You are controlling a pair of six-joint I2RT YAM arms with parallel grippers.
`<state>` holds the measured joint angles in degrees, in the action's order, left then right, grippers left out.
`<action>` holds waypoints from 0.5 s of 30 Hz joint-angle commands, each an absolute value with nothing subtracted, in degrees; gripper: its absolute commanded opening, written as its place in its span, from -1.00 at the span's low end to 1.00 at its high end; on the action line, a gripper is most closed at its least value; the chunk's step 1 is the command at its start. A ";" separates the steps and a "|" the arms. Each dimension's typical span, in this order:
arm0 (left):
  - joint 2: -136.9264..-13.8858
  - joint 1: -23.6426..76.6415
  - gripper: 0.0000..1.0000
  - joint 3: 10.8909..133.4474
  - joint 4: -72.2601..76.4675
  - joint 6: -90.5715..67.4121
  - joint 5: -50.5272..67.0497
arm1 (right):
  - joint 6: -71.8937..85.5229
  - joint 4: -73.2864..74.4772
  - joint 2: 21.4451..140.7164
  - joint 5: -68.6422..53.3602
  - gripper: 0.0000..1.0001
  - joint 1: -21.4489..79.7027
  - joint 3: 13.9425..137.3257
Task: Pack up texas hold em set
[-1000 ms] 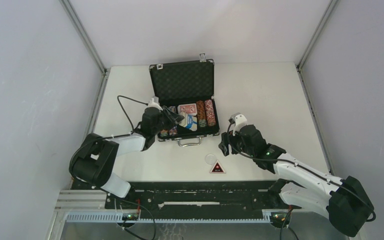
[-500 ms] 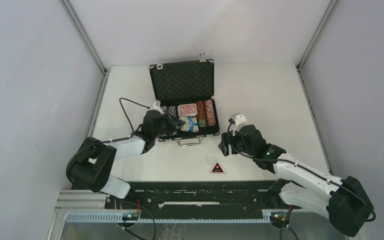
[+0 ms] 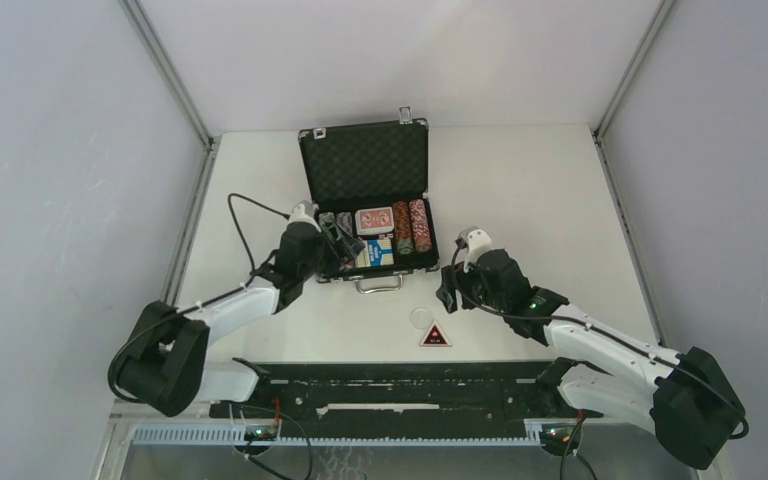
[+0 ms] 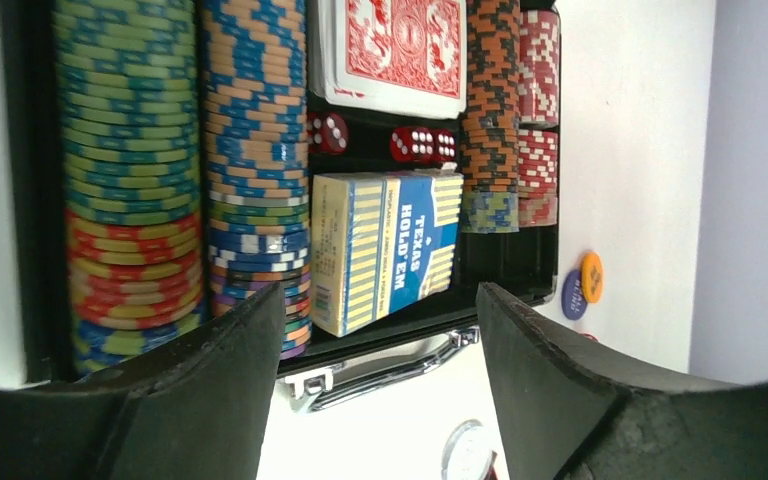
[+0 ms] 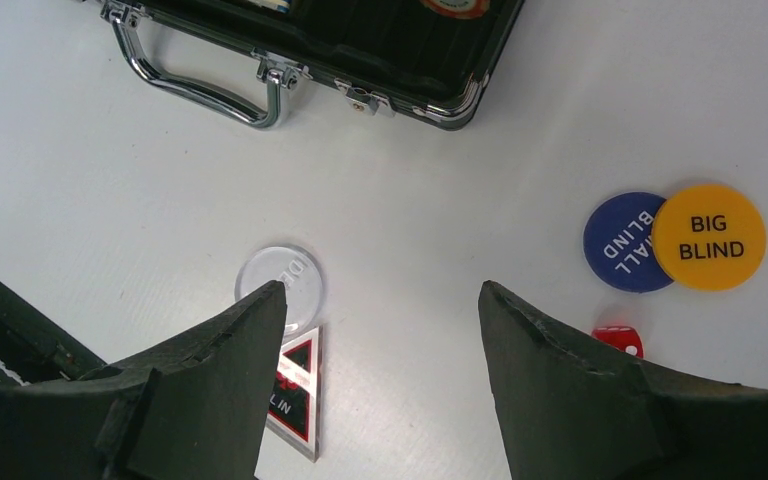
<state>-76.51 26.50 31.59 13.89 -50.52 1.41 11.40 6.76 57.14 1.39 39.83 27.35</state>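
The texas hold em set's black briefcase (image 3: pixel 365 160) lies open at the table's middle back, its silver handle (image 5: pixel 195 85) facing the arms. Inside are multicoloured chip stacks (image 4: pixel 130 170), a red card deck (image 4: pixel 390 45), red dice (image 4: pixel 415 142) and a blue Texas Hold'em deck box (image 4: pixel 385 245). My left gripper (image 4: pixel 380 300) hovers open over the case's near left corner, with nothing between its fingers. My right gripper (image 5: pixel 380 295) stands open above the bare table, between a clear round token (image 5: pixel 278 278) and the blue (image 5: pixel 625 242) Small Blind and yellow Big Blind (image 5: pixel 709 237) tokens.
A triangular All In marker (image 5: pixel 295 395) lies beside the clear token (image 3: pixel 421 318) in front of the case. A loose red die (image 5: pixel 617 339) sits near the blind tokens. Grey walls enclose the white table (image 3: pixel 540 190).
My left gripper has opened and let go of the blue deck box, which now rests in the case. The left arm stretched out. The right arm has hardly moved.
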 commanded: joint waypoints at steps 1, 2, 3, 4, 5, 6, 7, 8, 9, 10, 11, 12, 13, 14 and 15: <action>-71.07 26.71 0.49 34.56 6.45 -43.51 -6.63 | 11.51 3.68 57.46 1.07 0.56 39.50 27.20; -70.13 26.71 0.49 34.95 5.45 -42.59 -7.72 | 11.57 3.56 57.48 1.06 0.56 39.47 27.17; -69.22 26.73 0.48 35.28 4.80 -41.54 -8.81 | 11.60 3.53 57.57 1.05 0.56 39.46 27.18; -68.57 26.88 0.43 35.87 4.45 -40.49 -9.78 | 11.60 3.45 57.61 1.05 0.56 39.46 27.16; -68.28 26.96 0.39 36.28 4.25 -39.45 -10.39 | 11.60 3.40 57.72 1.05 0.56 39.46 27.16; -68.44 27.13 0.36 37.14 4.16 -38.92 -10.83 | 11.52 3.28 57.85 0.98 0.56 39.46 27.17; -69.02 27.33 0.32 38.55 4.16 -36.88 -11.22 | 11.52 3.11 57.96 0.86 0.55 39.46 27.16; -69.99 27.36 0.30 40.01 3.79 -35.22 -11.55 | 11.45 3.04 58.02 0.48 0.44 39.42 27.16; -71.22 27.36 0.19 41.88 2.81 -34.40 -12.11 | 11.43 2.99 58.20 0.12 0.27 39.38 27.16; -72.55 27.41 0.02 43.67 1.68 -33.65 -12.46 | 11.47 2.99 58.28 -0.03 0.13 39.38 27.16; -73.80 27.34 -0.11 45.82 0.65 -32.64 -12.51 | 11.51 2.99 58.47 -0.16 -0.05 39.38 27.16; -75.18 27.36 -0.20 47.79 -0.11 -31.93 -12.63 | 11.47 2.96 58.53 -0.32 -0.17 39.38 27.17; -76.52 27.35 -0.26 49.41 -0.82 -31.30 -12.85 | 11.43 2.81 58.60 -0.39 -0.23 39.38 27.16; -77.82 27.36 -0.29 51.51 -2.40 -30.93 -13.31 | 11.35 2.79 58.62 -0.44 -0.24 39.38 27.16; -79.27 27.41 -0.29 53.26 -3.60 -30.85 -13.69 | 11.26 2.71 58.62 -0.37 -0.24 39.38 27.16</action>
<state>-75.33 27.09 45.12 0.25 -35.57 -10.72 11.38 5.72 58.63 0.40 39.77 27.33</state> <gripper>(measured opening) 0.370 0.388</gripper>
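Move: The Texas hold'em box already lies in the case, about 5 cm right of the left gripper, level with it ahead, and 5 cm lower. The card deck is 7 cm beyond that box, the blue chip column 3 cm ahead and 1 cm left of the gripper, the open lid's middle some 14 cm ahead, 3 cm right and 3 cm higher. The dealer button lies 6 cm left, 2 cm back and 8 cm below the right gripper, the all-in triangle 3 cm left and 6 cm back. Draw the empty left gripper away from the Texas hold'em box: first some 3 cm left with little rise, then up and forward over the chip columns towards the open lid, ending about 5 cm higher, rolling its left side up by 15 degrees or so and half closing the fingers on nothing. Keep the right hand nearly in place above the table while its fingers close to about half their gap. ##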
